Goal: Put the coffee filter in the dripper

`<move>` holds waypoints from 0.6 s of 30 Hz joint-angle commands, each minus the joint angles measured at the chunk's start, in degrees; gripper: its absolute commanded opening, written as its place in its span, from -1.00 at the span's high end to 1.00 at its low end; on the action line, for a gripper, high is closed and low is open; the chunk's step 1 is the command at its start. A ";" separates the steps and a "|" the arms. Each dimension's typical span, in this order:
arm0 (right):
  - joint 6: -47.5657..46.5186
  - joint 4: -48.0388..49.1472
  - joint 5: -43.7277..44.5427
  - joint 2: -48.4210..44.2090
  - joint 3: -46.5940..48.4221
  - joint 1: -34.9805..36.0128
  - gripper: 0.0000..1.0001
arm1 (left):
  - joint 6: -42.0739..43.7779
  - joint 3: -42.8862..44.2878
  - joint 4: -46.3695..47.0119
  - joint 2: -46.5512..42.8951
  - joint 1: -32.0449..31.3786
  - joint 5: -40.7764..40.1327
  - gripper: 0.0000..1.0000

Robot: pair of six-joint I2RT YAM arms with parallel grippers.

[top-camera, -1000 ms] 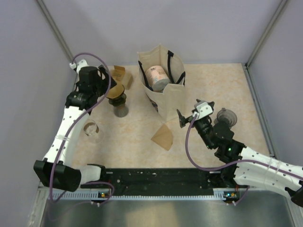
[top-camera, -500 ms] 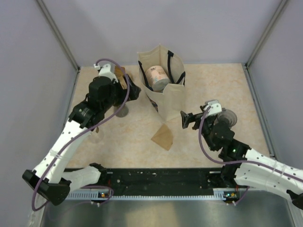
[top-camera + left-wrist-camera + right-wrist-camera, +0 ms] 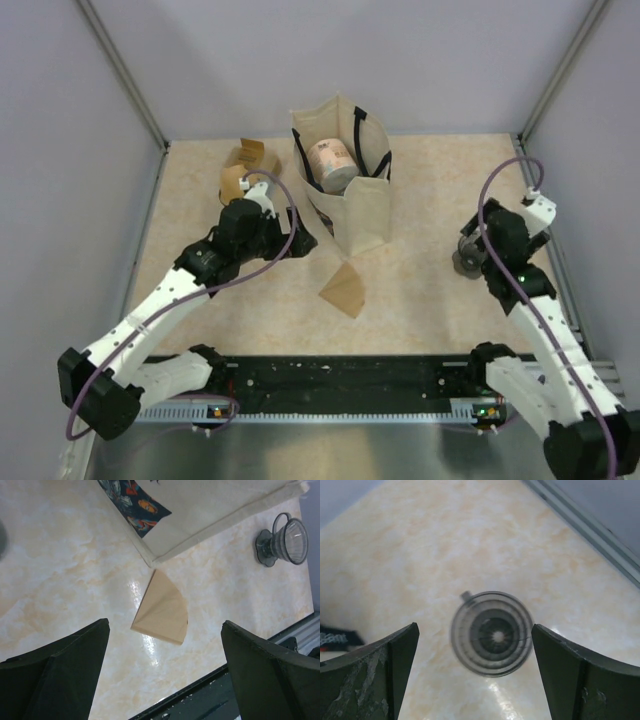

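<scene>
The brown paper coffee filter [image 3: 343,291] lies flat on the table in front of the tote bag; in the left wrist view the filter [image 3: 162,609] sits below and between my left fingers. My left gripper [image 3: 300,242] [image 3: 164,645] is open and empty, held above the table just left of the filter. The dark glass dripper [image 3: 466,256] stands at the right, partly hidden by my right arm. It also shows in the left wrist view [image 3: 285,539]. In the right wrist view the dripper [image 3: 492,633] is seen from straight above. My right gripper [image 3: 478,248] [image 3: 475,630] is open and empty above it.
A cream tote bag [image 3: 350,205] with a roll [image 3: 330,160] inside stands at the back middle. Brown cardboard pieces [image 3: 243,165] lie at the back left. A black rail [image 3: 340,380] runs along the near edge. Grey walls close in both sides.
My left arm swung from the back left toward the middle, ending behind and to the left of the filter. My right arm moved right and back, ending over the dripper. Both grippers stay open.
</scene>
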 commanded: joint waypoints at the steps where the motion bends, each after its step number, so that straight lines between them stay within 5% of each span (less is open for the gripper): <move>1: 7.29 -3.95 -9.51 7.37 1.17 -14.49 -0.90 | -3.04 -4.36 9.59 -0.77 -0.60 5.21 -0.98; 11: 5.52 0.46 -6.79 20.65 0.90 -17.23 -0.73 | -3.04 -7.01 10.39 1.52 -0.60 2.14 -0.97; 18: 6.67 5.89 -10.22 18.90 -6.03 -22.59 -0.42 | -2.87 -6.84 12.15 3.27 -0.51 3.54 -0.97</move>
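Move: The clear dripper stands almost straight below the right hand, its middle about 16 cm down and perhaps 1 cm to the right. The remaining coffee filter lies some 30 cm left of this hand and 7 cm back, flat on the table. From the left hand that filter is roughly 7 cm right, 5 cm back and 21 cm down. The tote bag stands about 15 cm ahead and 8 cm right of the left hand. Drop the right gripper about 12 cm to the clear dripper's rim while swinging it some 8 cm right, so the fingers come over the right-hand side of the rim, the left one over the mouth. Tip the fingers down roughly 20 degrees, turn clockwise a little and start closing. Ease the open left gripper down 3 to 4 cm over the table near the filter. ##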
